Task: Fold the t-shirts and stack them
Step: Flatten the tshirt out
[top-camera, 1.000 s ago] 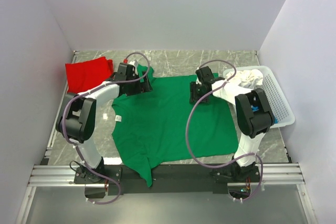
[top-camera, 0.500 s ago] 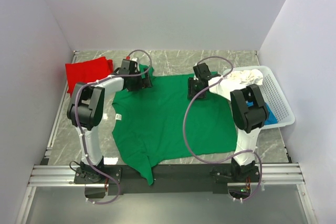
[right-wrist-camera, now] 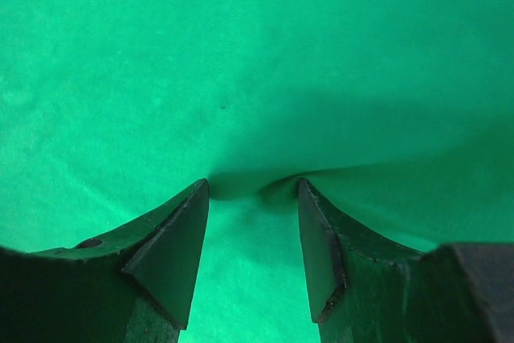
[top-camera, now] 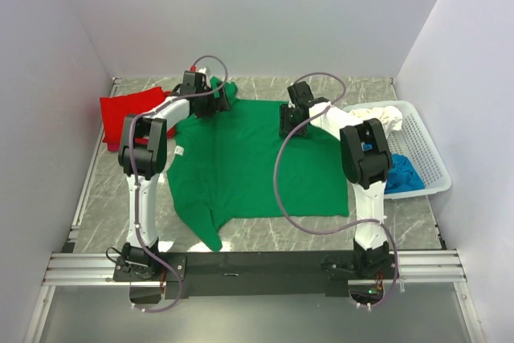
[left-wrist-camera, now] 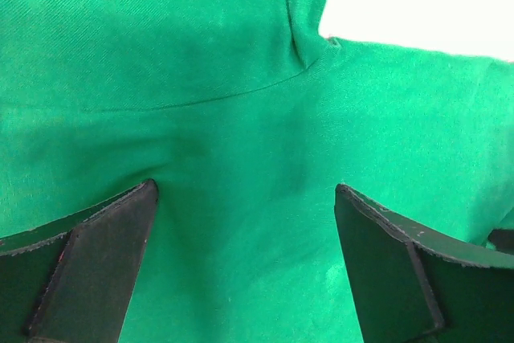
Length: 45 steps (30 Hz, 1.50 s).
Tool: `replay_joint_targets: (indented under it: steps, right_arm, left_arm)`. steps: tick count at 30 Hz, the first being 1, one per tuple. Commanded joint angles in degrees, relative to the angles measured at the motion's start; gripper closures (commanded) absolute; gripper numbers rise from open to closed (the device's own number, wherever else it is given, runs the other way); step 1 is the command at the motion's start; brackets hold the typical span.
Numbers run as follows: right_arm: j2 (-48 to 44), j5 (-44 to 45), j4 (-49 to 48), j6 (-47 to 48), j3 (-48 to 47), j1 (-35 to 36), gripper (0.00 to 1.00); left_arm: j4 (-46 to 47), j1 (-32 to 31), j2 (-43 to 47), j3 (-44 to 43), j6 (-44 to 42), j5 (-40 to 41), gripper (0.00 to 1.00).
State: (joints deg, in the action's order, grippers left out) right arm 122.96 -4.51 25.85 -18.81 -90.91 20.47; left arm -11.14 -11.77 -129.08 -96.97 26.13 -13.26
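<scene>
The bright green t-shirt [top-camera: 257, 166] lies spread on the table, its white neck label [top-camera: 181, 151] at the left edge. My left gripper [top-camera: 215, 102] is over its far left sleeve; in the left wrist view [left-wrist-camera: 245, 190] the jaws stand wide open with the green cloth [left-wrist-camera: 241, 102] flat between them. My right gripper [top-camera: 287, 124] is on the shirt's far edge; in the right wrist view [right-wrist-camera: 253, 184] the jaws are half open, tips pressed into the cloth [right-wrist-camera: 257, 54] with a small pucker between them. A red t-shirt [top-camera: 122, 110] lies folded at the far left.
A white lattice basket [top-camera: 427, 146] stands at the right, with a white shirt [top-camera: 377, 116] and a blue shirt [top-camera: 401, 174] in it. Grey walls close in the left, back and right. The arms' base rail runs along the near edge.
Both grippers have moved toward the back wall, and the green shirt has slid with them, its near hem now farther from the base rail. The blue shirt now shows in the basket.
</scene>
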Motion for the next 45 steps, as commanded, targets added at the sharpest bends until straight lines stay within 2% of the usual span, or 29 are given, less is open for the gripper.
replay_joint_targets:
  steps: [1,5,7,10,16,18,21,22,26,31,35,39,44,45]
  right_arm:
    - [5.18,-0.76,4.56,0.7,-3.9,-0.25,0.44]
    - [7.64,-1.64,6.14,1.23,-8.48,-0.52,0.44]
    - [7.91,-2.16,5.8,1.84,-10.07,-0.6,0.44]
    - [5.63,-2.95,3.78,2.63,-9.99,-0.52,0.44]
    - [-2.79,-3.4,3.07,3.78,-9.73,-0.52,0.43]
    - [-7.61,-3.48,2.46,3.78,-7.71,-0.61,0.43]
    - [-15.51,-4.01,0.09,3.25,1.49,-0.52,0.43]
    - [-17.55,-3.92,-1.05,2.82,3.7,-0.43,0.43]
    - [-30.8,-3.14,-4.04,1.76,16.27,0.09,0.43]
    - [-43.4,-2.43,-7.29,-0.87,32.27,0.71,0.43]
    - [-53.14,-2.87,-9.58,-2.99,41.15,1.24,0.43]
    - [-56.68,-1.99,-8.45,-2.9,45.03,1.94,0.43]
    - [-58.01,-1.81,-9.15,-2.64,48.2,2.03,0.43]
    - [-57.83,-1.99,-9.41,-2.46,48.81,2.03,0.43]
  left_arm:
    - [-5.73,1.22,-5.91,-5.93,-1.43,-0.01,0.01]
    - [-5.74,1.84,-9.34,-13.93,-1.78,-0.28,0.01]
    - [-4.87,1.75,-9.09,-15.26,-2.05,-1.77,0.01]
    - [0.75,1.4,-4.01,-12.99,-1.79,-2.39,0.01]
    - [8.67,-0.27,14.18,-4.91,-1.87,1.47,0.01]
    - [9.2,-1.58,22.26,0.88,-2.05,5.94,0.01]
    - [8.41,-3.25,32.63,10.9,-1.79,12.98,0.01]
    - [7.8,-3.69,35.18,17.19,-0.48,13.08,0.01]
    - [5.08,-6.42,50.04,33.66,3.92,23.59,0.01]
    - [1.04,-14.84,64.61,51.66,12.51,31.09,0.01]
    - [-4.14,-23.97,72.37,59.51,20.96,36.62,0.01]
    - [-10.64,-31.72,78.17,65.48,32.28,45.13,0.01]
    - [-14.96,-39.98,83.45,70.68,44.16,47.44,0.01]
    - [-16.19,-43.39,83.98,71.12,46.53,48.14,0.01]
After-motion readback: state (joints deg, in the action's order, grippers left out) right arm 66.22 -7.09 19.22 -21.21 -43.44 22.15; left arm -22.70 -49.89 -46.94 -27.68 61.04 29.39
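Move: Both hands have their fingertips down on the spread green t-shirt. Its loose near-left flap lies some 45 cm back from the left hand and in line with it; the white tag is about 20 cm back and 12 cm left, the folded red stack roughly 8 cm back and 27 cm left. From the right hand, the near-right hem corner lies about 32 cm back and 15 cm right, the basket some 10 cm back and 34 cm right. Both hands, fingers spread and still on the green t-shirt, finish a short push forward with the cloth, about 4 cm on the left and half that on the right, then lift off with their finger openings unchanged. The left arcs high over the shirt, drawing back and then dropping low just short of the near-left flap, some 35 cm nearer the base than where it began, its wrist ending turned about 15 degrees counter-clockwise; the right rises and comes back some 18 cm and a little right, and stays above the shirt's near-right part, heading for the hem. ##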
